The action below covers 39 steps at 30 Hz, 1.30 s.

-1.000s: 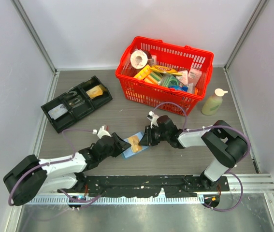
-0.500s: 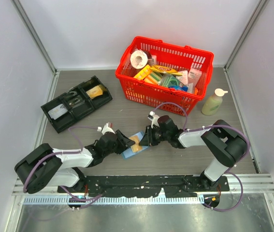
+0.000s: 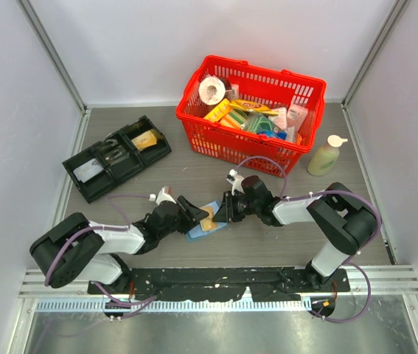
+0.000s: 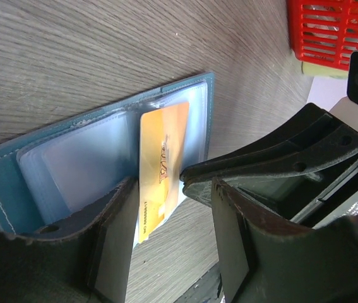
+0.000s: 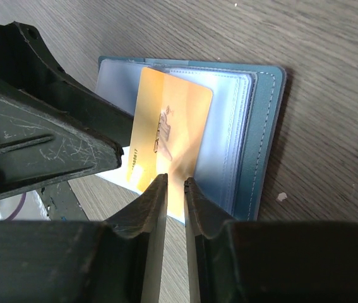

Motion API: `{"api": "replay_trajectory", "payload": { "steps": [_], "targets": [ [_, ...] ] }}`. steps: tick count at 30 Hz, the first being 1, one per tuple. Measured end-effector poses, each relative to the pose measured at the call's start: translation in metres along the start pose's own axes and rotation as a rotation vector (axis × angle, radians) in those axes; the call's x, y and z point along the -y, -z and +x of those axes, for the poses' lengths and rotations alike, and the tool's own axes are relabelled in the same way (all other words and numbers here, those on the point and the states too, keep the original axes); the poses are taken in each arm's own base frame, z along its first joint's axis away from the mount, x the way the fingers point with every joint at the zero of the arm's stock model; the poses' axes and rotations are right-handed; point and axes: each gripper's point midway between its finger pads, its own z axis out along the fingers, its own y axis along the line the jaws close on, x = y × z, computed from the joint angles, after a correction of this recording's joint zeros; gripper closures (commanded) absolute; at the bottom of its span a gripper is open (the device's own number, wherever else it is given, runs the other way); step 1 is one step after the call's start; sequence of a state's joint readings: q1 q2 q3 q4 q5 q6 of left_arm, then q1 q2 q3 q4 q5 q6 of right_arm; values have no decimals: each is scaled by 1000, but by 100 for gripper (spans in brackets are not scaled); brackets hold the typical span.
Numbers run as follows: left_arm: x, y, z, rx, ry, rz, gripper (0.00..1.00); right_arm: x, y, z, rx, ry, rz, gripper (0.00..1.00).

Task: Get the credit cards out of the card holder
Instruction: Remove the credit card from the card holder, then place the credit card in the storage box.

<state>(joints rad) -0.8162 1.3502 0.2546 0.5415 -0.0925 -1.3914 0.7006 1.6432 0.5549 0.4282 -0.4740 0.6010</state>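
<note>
The blue card holder (image 3: pixel 194 234) (image 4: pixel 71 167) (image 5: pixel 262 136) lies open on the table between both arms. An orange credit card (image 3: pixel 207 219) (image 4: pixel 161 161) (image 5: pixel 171 123) sticks halfway out of a clear pocket. A pale edge shows under its free end. My left gripper (image 3: pixel 195 213) (image 4: pixel 172 249) is open, one finger (image 4: pixel 112 243) over the holder's edge and the card's end just inside the gap. My right gripper (image 3: pixel 222 212) (image 5: pixel 175 188) hovers over the card's opposite end, its jaws shut to a thin slit with nothing in it. The two grippers almost touch.
A red basket (image 3: pixel 220 144) full of goods stands behind, with a pale bottle (image 3: pixel 325 156) to its right. A black compartmented tray (image 3: pixel 76 183) with small items sits at the back left. Grey walls close in the table on both sides.
My left arm has slid right, up to the holder, and its jaws have widened. The right arm, the holder and the card have stayed put.
</note>
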Motion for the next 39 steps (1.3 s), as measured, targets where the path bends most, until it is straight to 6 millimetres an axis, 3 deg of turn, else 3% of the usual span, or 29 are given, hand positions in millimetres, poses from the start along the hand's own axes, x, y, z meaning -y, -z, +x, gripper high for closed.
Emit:
{"api": "replay_trajectory", "payload": {
  "steps": [13,22,27,32,35,39],
  "targets": [
    [-9,-1,6,-24,13,0,99,0,0,0,5,-1,-3,78],
    [0,23,-2,-2,-63,8,100,1,0,0,8,-3,-4,76],
    [2,43,-13,27,-173,-33,100,0,5,0,7,2,8,65],
    [30,65,-28,47,-349,-27,100,-2,24,-2,7,55,56,52],
    [53,79,-36,50,-471,3,100,-17,45,-14,50,135,48,43],
    [79,92,-34,-8,-651,61,100,-58,81,-46,171,303,-14,36]
  ]
}}
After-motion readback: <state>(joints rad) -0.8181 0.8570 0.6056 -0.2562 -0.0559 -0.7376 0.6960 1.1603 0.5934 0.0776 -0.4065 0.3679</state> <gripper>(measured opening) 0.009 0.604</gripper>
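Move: Just off the left hand's half-open fingertips sits the orange credit card, its middle about 2 cm to the right, 1 cm ahead and 1 cm lower, partly out of its pocket; the opened card holder is centred under it, roughly 1 cm right of and 2 cm below that hand, level front to back. From the right hand, whose tips are at the card's other end, the card's middle is about 2 cm left and 1 cm ahead. Dipping about 1 cm, the left hand shuts its fingers on the card's edge, draws it back a little and then leftward, and lifts it clear of the holder, rising some 12 cm as the fingers tip up and the wrist turns clockwise. The right hand stays at the card at first, then opens wider, backs off about 3 cm to the right and rises 11 cm, tilting its fingers upward. ##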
